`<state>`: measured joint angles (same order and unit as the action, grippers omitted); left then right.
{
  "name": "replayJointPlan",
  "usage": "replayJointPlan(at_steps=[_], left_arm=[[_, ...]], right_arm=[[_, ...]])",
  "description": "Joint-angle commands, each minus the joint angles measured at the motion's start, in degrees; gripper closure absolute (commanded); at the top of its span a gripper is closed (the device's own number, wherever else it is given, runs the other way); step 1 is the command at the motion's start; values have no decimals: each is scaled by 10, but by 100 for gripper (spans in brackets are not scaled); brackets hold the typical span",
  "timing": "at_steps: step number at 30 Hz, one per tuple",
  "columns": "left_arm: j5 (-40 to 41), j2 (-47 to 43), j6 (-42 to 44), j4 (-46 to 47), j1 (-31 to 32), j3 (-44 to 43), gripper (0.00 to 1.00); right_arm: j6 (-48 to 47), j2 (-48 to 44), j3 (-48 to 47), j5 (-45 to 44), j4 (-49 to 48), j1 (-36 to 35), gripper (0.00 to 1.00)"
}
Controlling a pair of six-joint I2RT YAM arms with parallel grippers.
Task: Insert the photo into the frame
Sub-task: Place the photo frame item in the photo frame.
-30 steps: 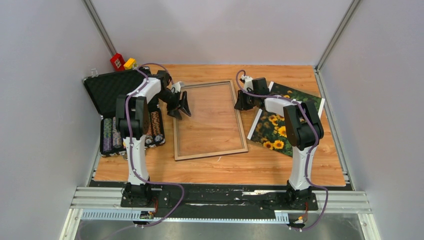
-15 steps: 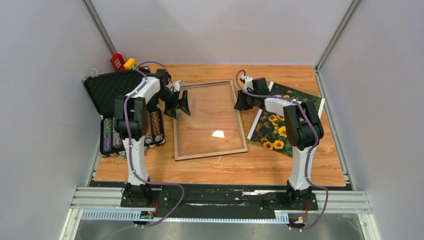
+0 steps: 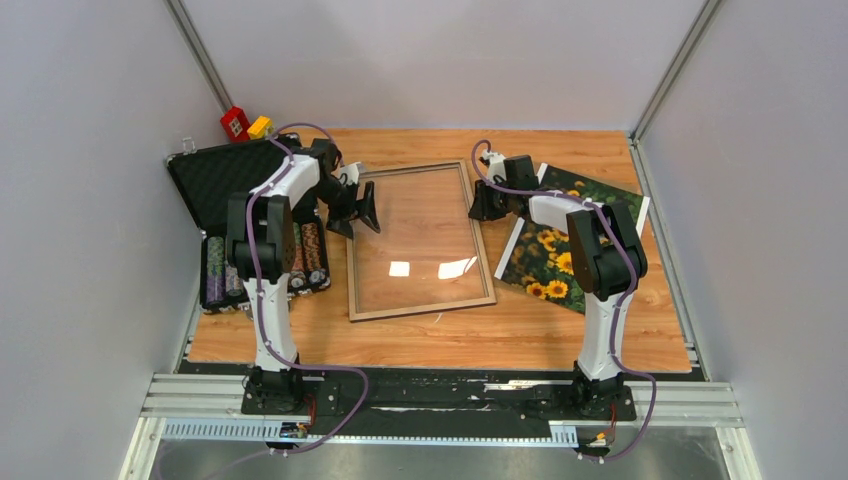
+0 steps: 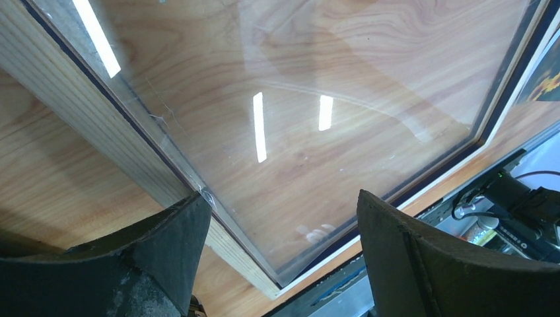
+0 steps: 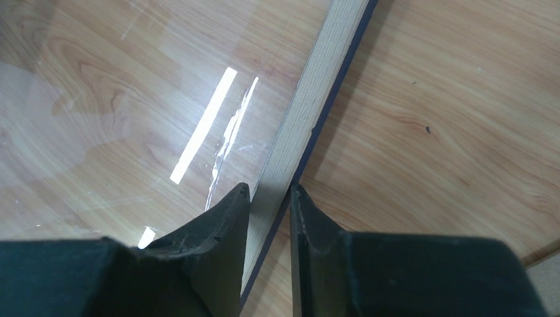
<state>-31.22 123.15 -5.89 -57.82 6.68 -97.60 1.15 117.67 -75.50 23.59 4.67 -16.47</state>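
The frame (image 3: 420, 308) lies flat mid-table with its tan back up and a clear pane (image 3: 420, 235) showing the wood beneath. My left gripper (image 3: 357, 210) hangs open over the frame's left rail (image 4: 99, 125); its jaws (image 4: 284, 197) stand wide apart, one finger over the rail and the other over the pane, gripping nothing. My right gripper (image 3: 483, 205) is shut on the frame's right rail (image 5: 317, 92), one fingertip on each side (image 5: 269, 187). The sunflower photo (image 3: 565, 240) lies flat to the right of the frame, partly under the right arm.
An open black foam-lined case (image 3: 225, 180) holding rows of poker chips (image 3: 265, 265) sits at the left, close behind the left arm. A red block (image 3: 236, 123) and a yellow block (image 3: 260, 127) rest in the far left corner. Grey walls close in three sides.
The left gripper's jaws have spread wider and it has shifted slightly back and left. Glare spots on the pane have moved. The right gripper keeps its hold.
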Motion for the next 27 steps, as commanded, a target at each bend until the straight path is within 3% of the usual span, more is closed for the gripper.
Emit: replayJointPlan(at_steps=[1, 14, 27], left_arm=[[-1, -34, 10, 11, 2, 8, 12], [-1, -31, 10, 22, 2, 20, 13], [-1, -34, 12, 27, 2, 30, 13]], right_arm=[[-3, -25, -22, 15, 18, -10, 71], [4, -46, -48, -7, 34, -23, 43], [-69, -56, -76, -54, 38, -96, 36]])
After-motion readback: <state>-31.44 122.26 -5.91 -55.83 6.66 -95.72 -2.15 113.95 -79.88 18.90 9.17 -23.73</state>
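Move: The right fingers are closed around the right bar of the photo frame, towards its far end; the frame's middle, under clear sheet, is about 12 cm to this hand's left, 6 cm back and a centimetre or so lower. The photo's middle is some 19 cm to its right, 6 cm back and 2 cm lower. From the open left hand, the frame's middle lies about 12 cm right, 3 cm back and 3 cm down. Leftward and up, the right hand comes free of the frame's right bar: its fingers first spread from nearly shut to well over half open, then it lifts about 4 cm while swinging some 5 cm left over the clear sheet, gathering speed, with a slight turn of the wrist. The left hand stays open at the left bar. ##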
